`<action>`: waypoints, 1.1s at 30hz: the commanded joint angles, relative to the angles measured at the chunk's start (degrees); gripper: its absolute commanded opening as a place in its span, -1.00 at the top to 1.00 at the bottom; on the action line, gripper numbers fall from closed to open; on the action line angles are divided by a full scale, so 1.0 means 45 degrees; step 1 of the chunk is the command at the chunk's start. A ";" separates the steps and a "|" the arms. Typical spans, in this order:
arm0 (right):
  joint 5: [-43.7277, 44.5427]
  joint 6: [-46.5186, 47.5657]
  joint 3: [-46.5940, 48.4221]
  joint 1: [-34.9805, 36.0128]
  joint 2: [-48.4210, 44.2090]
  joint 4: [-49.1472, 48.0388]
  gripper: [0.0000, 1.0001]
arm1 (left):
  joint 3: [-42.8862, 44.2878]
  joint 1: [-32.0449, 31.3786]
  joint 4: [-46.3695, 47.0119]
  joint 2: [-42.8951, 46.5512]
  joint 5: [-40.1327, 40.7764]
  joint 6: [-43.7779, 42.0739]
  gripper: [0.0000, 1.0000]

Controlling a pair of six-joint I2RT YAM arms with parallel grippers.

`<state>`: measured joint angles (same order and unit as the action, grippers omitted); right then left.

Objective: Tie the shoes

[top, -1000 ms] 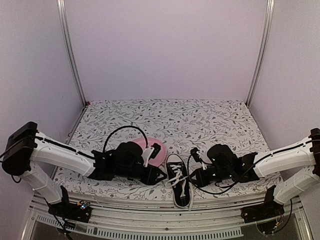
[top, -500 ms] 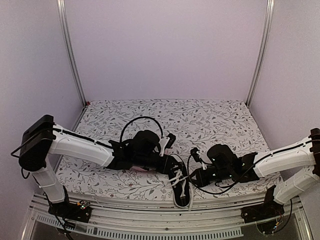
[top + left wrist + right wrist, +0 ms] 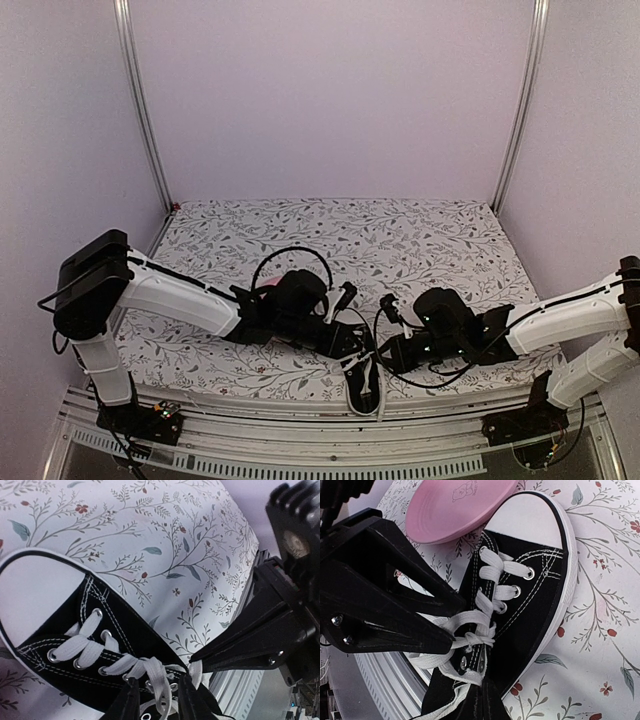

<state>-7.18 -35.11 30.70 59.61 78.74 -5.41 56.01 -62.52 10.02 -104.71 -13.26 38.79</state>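
A black sneaker (image 3: 363, 388) with white laces and a white toe cap lies at the table's near edge, toe pointing away. My left gripper (image 3: 352, 344) reaches over its lacing from the left. In the left wrist view its fingers (image 3: 128, 704) stand apart on either side of a loose lace strand (image 3: 158, 682), with gaps on both sides. My right gripper (image 3: 482, 702) is at the shoe's tongue from the right, shut, with a white lace end (image 3: 472, 679) pinched at its tips. A loose crossing of lace (image 3: 470, 639) lies just ahead of it.
A pink plate (image 3: 455, 505) lies just past the shoe's toe, mostly hidden under the left arm in the top view. The table's metal front rail (image 3: 300, 440) runs right beside the shoe's heel. Flowered cloth (image 3: 400, 240) covers the table behind.
The left arm has swung right from over the pink plate to the shoe's laces, and its jaws have narrowed. The right arm and the shoe have stayed put.
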 commanded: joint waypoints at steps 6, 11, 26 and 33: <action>0.0093 0.0030 0.0414 0.0053 0.0023 -0.0302 0.96 | -0.0049 0.0095 0.0645 -0.0131 -0.0502 0.0370 0.78; 0.0160 0.0095 0.0709 0.0043 0.0041 -0.0302 0.96 | -0.0236 0.0089 0.0929 -0.0046 -0.0545 0.0569 1.00; -0.0171 0.0275 0.1454 0.0062 0.1326 -0.0779 0.96 | -0.0832 0.0267 0.1246 0.0917 0.0339 0.0626 1.00; -0.0082 0.0166 0.1522 0.0068 0.1779 -0.1038 0.96 | -0.1040 0.0261 0.1851 0.0771 -0.0005 0.0912 1.00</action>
<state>-7.68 -34.48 36.05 59.61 85.27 -8.01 51.92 -62.04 15.16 -101.91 -12.43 42.11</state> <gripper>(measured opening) 0.023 0.003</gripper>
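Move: The left fingers, partly open, straddle a white lace loop at the shoe's knot, right at the fingertips. The right hand already holds a lace; the loop lies about 4 cm to its left and level ahead. From the left hand, the toe cap is roughly 12 cm ahead, 1 cm left and 5 cm lower, and the pink plate about 14 cm ahead, 14 cm left and 7 cm lower. Almost in place, the left fingers shut fully and pinch the lace loop, then lift about 1 cm with a slight shift left. Partway through, the right hand, still gripping its lace, arcs left about 2.5 cm and some 1.5 cm forward, rising 2 cm and then sinking most of that again, to bring its fingertips close beside the left ones over the knot. ##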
